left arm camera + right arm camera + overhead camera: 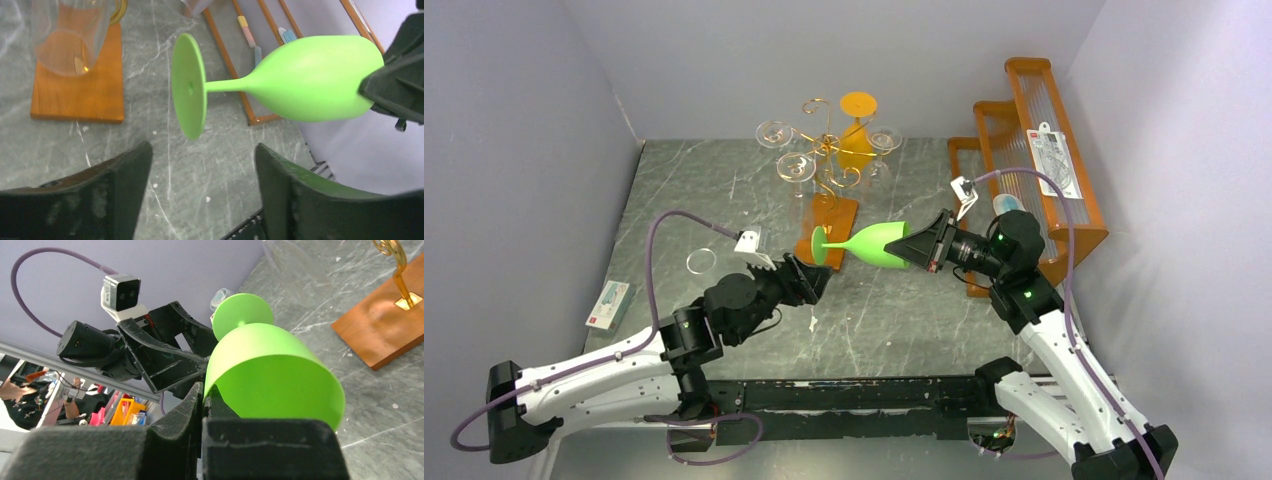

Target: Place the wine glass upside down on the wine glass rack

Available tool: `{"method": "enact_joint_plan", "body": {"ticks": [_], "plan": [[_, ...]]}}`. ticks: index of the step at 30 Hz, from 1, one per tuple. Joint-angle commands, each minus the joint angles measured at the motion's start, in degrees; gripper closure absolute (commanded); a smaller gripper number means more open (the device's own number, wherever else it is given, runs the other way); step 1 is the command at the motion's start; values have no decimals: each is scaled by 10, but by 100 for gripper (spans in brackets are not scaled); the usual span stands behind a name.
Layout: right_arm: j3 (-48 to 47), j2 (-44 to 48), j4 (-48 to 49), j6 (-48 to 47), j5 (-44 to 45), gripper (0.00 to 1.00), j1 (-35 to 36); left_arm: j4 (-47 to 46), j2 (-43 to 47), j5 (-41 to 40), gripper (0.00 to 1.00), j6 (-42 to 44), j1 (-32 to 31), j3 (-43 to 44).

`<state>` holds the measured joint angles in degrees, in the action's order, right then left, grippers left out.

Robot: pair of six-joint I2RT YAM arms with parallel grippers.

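Note:
A bright green wine glass [874,243] hangs on its side above the table, foot pointing left. My right gripper [916,243] is shut on the bowl's rim [270,365], one finger inside and one outside [204,387]. My left gripper [817,275] is open just short of the glass's round foot [189,85]. Its two fingers stand wide apart below the foot with nothing between them [202,150]. The wine glass rack [829,160], copper-gold wire on an orange-brown wooden base [75,95], stands just behind the glass.
Clear glasses [774,133] and an orange glass [857,130] hang on the rack. An orange stepped wooden shelf [1034,150] stands at the right wall. A clear glass [701,262] and a small card [608,305] lie at the left.

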<state>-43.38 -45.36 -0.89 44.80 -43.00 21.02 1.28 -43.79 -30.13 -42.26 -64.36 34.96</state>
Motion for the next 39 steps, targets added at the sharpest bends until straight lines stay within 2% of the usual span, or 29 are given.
{"method": "enact_joint_plan", "body": {"ticks": [1, 5, 8, 15, 17, 22, 23, 26, 27, 28, 32, 37, 39], "plan": [[10, -2, 32, 12, -28, 100, 4, -89, -13, 14, 31, 76, -2, 14], [17, -3, 40, 19, -30, 100, 8, -99, -26, -10, 55, 92, -2, 14], [21, -3, 44, 23, -30, 100, 10, -98, -36, -14, 69, 107, -2, 21], [25, -8, 47, 22, -30, 100, 13, -74, -63, -38, 78, 121, -2, 41], [27, -7, 44, 19, -28, 100, 14, -76, -67, -39, 93, 136, -3, 44], [24, -1, 13, 4, -10, 99, 16, -82, -74, -41, 95, 182, -2, 49], [21, 0, -3, -2, -2, 90, 16, -85, -73, -38, 95, 200, -3, 49], [11, 12, -54, -33, 29, 48, 16, -87, -70, -32, 95, 238, -3, 49], [8, 19, -68, -42, 46, 37, 16, -87, -69, -32, 95, 250, -3, 49], [5, 27, -77, -50, 55, 33, 16, -83, -69, -33, 95, 263, -2, 52], [-28, 43, -147, -86, 95, 25, 16, -38, -86, -33, 95, 314, -3, 80], [-101, 21, -284, -165, 188, 25, 16, -6, -101, 4, 95, 378, -3, 105], [-138, 16, -315, -204, 205, 25, 16, 14, -100, 54, 95, 424, -3, 111]]}}
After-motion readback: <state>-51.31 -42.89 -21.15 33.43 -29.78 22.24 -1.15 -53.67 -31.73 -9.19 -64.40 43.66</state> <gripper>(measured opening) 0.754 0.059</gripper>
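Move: The right hand holds the green wine glass by its rim. The foot is about 14 cm to that hand's left, roughly level with it in depth and height. From the open left hand, the foot is some 6 cm ahead, nearly straight out, and a few centimetres higher. The rack's middle is about 23 cm ahead of the left hand and 8 cm lower. The nearest hanging clear glass is roughly 19 cm ahead, 4 cm left and slightly lower. The left fingers shut on the near edge of the green glass's foot while that hand eases about 3 cm forward, then rises roughly 2 cm, rolling left side up some 25 degrees and tipping its fingers up. The right hand holds the rim nearly still, then opens to let go, dips about 2 cm and draws off to its right while rising again. ##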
